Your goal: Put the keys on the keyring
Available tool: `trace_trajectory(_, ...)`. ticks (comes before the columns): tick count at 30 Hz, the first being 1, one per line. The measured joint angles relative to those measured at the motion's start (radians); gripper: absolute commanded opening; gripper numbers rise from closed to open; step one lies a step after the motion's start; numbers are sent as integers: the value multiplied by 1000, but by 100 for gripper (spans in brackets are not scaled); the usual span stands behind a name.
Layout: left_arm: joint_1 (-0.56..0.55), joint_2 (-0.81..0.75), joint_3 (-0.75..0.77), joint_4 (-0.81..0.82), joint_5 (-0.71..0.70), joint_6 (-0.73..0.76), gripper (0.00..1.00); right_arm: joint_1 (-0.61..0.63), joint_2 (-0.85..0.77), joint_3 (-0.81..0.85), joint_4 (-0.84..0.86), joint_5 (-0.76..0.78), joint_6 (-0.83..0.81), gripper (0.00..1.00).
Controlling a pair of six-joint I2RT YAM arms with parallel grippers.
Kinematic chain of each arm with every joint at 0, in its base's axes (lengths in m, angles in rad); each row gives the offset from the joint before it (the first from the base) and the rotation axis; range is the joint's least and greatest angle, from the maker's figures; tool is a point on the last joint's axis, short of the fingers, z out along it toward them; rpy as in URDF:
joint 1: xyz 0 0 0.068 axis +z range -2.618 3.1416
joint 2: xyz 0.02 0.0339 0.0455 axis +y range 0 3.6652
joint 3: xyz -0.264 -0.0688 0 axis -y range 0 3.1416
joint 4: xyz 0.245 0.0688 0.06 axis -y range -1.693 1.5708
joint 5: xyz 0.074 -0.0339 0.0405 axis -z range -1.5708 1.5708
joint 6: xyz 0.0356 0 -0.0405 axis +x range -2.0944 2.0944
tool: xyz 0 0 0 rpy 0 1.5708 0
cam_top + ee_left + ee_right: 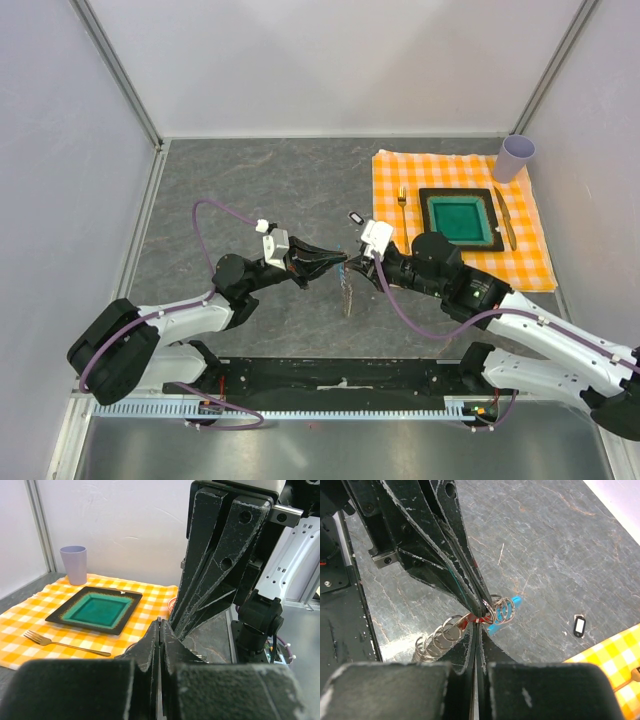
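Both grippers meet tip to tip above the middle of the table. My left gripper (336,262) is shut on the keyring (503,610), a chain of fine silver rings with a blue plastic piece (514,602). A sliver of metal shows at its tips (160,622). The chain hangs clear of the table (348,292). My right gripper (479,621) is shut, its tips pinching the red head of the key (468,623) right against the left fingers (455,570). The key's blade is hidden.
A small black-and-white fob (355,216) lies just behind the grippers. At the back right an orange checked cloth (530,262) carries a green square plate (461,218), a fork (402,205), a knife (506,220) and a lilac cup (516,157).
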Motion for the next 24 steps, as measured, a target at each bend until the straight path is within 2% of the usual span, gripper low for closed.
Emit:
trace_trajectory(12,-1,5,0,10,-15,-19,2,-9,24,-29,100,-35,58,0)
trace_trajectory(13,-1,5,0,9,-19,-19,2,-10,25,-35,111,-35,65,1)
trace_trajectory(17,-2,5,0,7,-38,-19,2,-11,27,-50,140,-34,86,17)
trace_trajectory(24,-17,-18,-25,7,-66,-7,2,-6,-54,-63,108,3,95,30)
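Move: The keyring's wire loops hang at the left fingertips, right at the tips of the closed right fingers, about 1 cm to the right hand's left and 1 cm below. The red key is in the same spot; the keyring's blue end is roughly 3 cm ahead, 2 cm left and 3 cm lower. On the table some 20 cm below, the black tag lies about 11 cm ahead, 1 cm right, the fork 11 cm ahead, 13 cm right. From the left hand the keyring is about 1 cm right and 1 cm below. With its fingers still shut at the loops beside the red key, the right hand pushes left about 1.5 cm towards the left fingertips, the fingers tipping upward some 5 degrees, while the left hand keeps its pinch on the keyring and barely shifts. The right fingers then open to about a quarter, letting go at the red key, and the hand draws back right by the same 1.5 cm, rising about 1 cm clear of the loops. ##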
